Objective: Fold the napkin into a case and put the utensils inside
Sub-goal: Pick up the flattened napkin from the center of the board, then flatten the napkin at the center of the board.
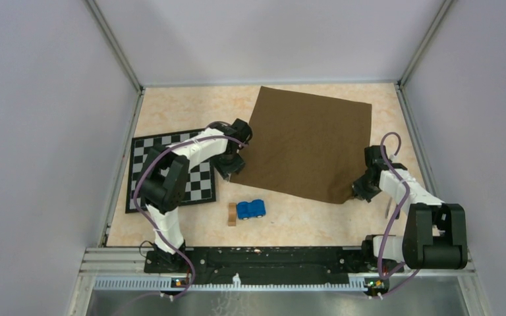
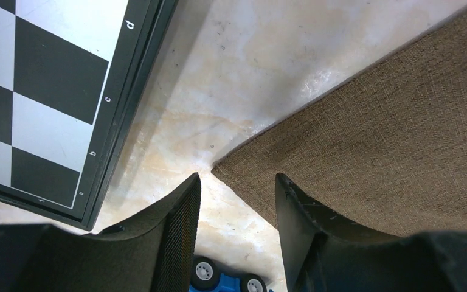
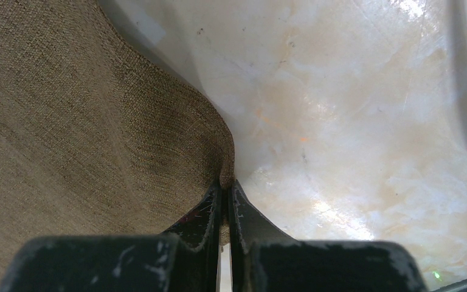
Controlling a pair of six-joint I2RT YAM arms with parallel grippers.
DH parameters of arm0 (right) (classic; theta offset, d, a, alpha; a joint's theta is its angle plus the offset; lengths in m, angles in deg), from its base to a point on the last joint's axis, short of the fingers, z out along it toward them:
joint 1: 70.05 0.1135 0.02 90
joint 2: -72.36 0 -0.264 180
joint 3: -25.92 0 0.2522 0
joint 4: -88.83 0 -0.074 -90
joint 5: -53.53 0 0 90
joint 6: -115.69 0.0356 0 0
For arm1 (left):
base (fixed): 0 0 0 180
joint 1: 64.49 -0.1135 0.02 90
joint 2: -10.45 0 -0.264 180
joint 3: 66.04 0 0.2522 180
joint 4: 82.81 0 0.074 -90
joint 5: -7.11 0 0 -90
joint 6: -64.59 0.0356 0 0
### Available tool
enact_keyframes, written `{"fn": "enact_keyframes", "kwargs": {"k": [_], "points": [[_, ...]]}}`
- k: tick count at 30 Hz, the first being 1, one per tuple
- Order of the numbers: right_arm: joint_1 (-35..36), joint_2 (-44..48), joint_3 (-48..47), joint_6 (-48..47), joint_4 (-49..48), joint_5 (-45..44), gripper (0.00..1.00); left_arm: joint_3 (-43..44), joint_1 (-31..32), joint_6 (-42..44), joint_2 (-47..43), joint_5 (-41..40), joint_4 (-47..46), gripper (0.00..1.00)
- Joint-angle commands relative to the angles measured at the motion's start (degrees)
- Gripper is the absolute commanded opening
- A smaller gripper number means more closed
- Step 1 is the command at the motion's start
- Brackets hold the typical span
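The dark brown napkin [image 1: 309, 141] lies spread flat on the tabletop, unfolded, so no case shows. My left gripper [image 1: 234, 172] is at the napkin's near left corner. In the left wrist view the left gripper [image 2: 237, 176] stands open, and the corner of the napkin [image 2: 371, 140] lies on the table between its tips. My right gripper [image 1: 358, 193] is at the near right corner. In the right wrist view the right gripper [image 3: 225, 182] is shut, pinching that corner of the napkin [image 3: 67, 121] up off the table. The utensils are partly in view at the right, under my right arm.
A black-and-white checkered mat [image 1: 171, 172] lies left of the napkin, its edge [image 2: 115, 115] close to my left fingers. A blue toy car [image 1: 251, 209] and a small wooden block [image 1: 232, 214] sit near the front. Grey walls enclose the table.
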Motion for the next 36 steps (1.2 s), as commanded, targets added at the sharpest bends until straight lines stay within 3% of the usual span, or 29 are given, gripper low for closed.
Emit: {"fn": "enact_keyframes", "kwargs": {"k": [1, 9, 13, 18, 23, 29, 36], "points": [[0.3, -0.02, 1.28, 0.04, -1.0, -0.98, 0.0, -1.37, -0.09, -0.41, 1.06, 0.69, -1.63, 0.55], [0.3, 0.43, 1.4, 0.19, -0.66, -1.77, 0.0, -2.09, -0.43, -1.51, 3.32, 1.38, -2.02, 0.53], [0.3, 0.82, 1.41, 0.43, -0.36, -1.77, 0.0, -3.45, -0.46, -3.19, 4.55, 2.68, -2.56, 0.47], [0.3, 1.44, 1.87, 0.42, -0.32, -1.66, 0.0, -5.18, -0.46, -3.68, 4.52, 2.33, -4.68, 0.3], [0.35, 4.07, 2.27, -0.86, -1.03, -0.62, 0.0, -6.64, -1.4, -2.06, 1.28, 2.48, -8.81, 0.03], [0.34, 17.35, -3.79, -10.41, 3.73, 1.09, 0.0, -5.31, -1.5, 3.96, -10.16, 3.67, -10.1, 0.0], [0.31, 39.91, -20.72, -21.66, 9.01, 14.78, 0.0, -7.15, -1.5, 20.46, -36.25, 14.48, -19.09, 0.0]]}}
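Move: The left hand hangs half open over the napkin's near left corner, which lies about 2 cm below it, 1 cm back and 1 cm to its left. The toy car is some 11 cm back and 6 cm right, the wooden block about 13 cm straight back, the chessboard's middle roughly 20 cm left and 2 cm ahead. The right hand already holds the near right corner; the left corner is about 41 cm to its left and 4 cm ahead. The silver utensil lies some 12 cm to its right, 1 cm back. The left fingers sink about 1.5 cm around the napkin's near left corner and pinch it shut, while the right hand keeps its grip on the near right corner and waits. Then both lift, quickening: the left rises roughly 10 cm, the right about 16 cm, its fingertips swinging forward some 30 degrees, the left's about half that. ##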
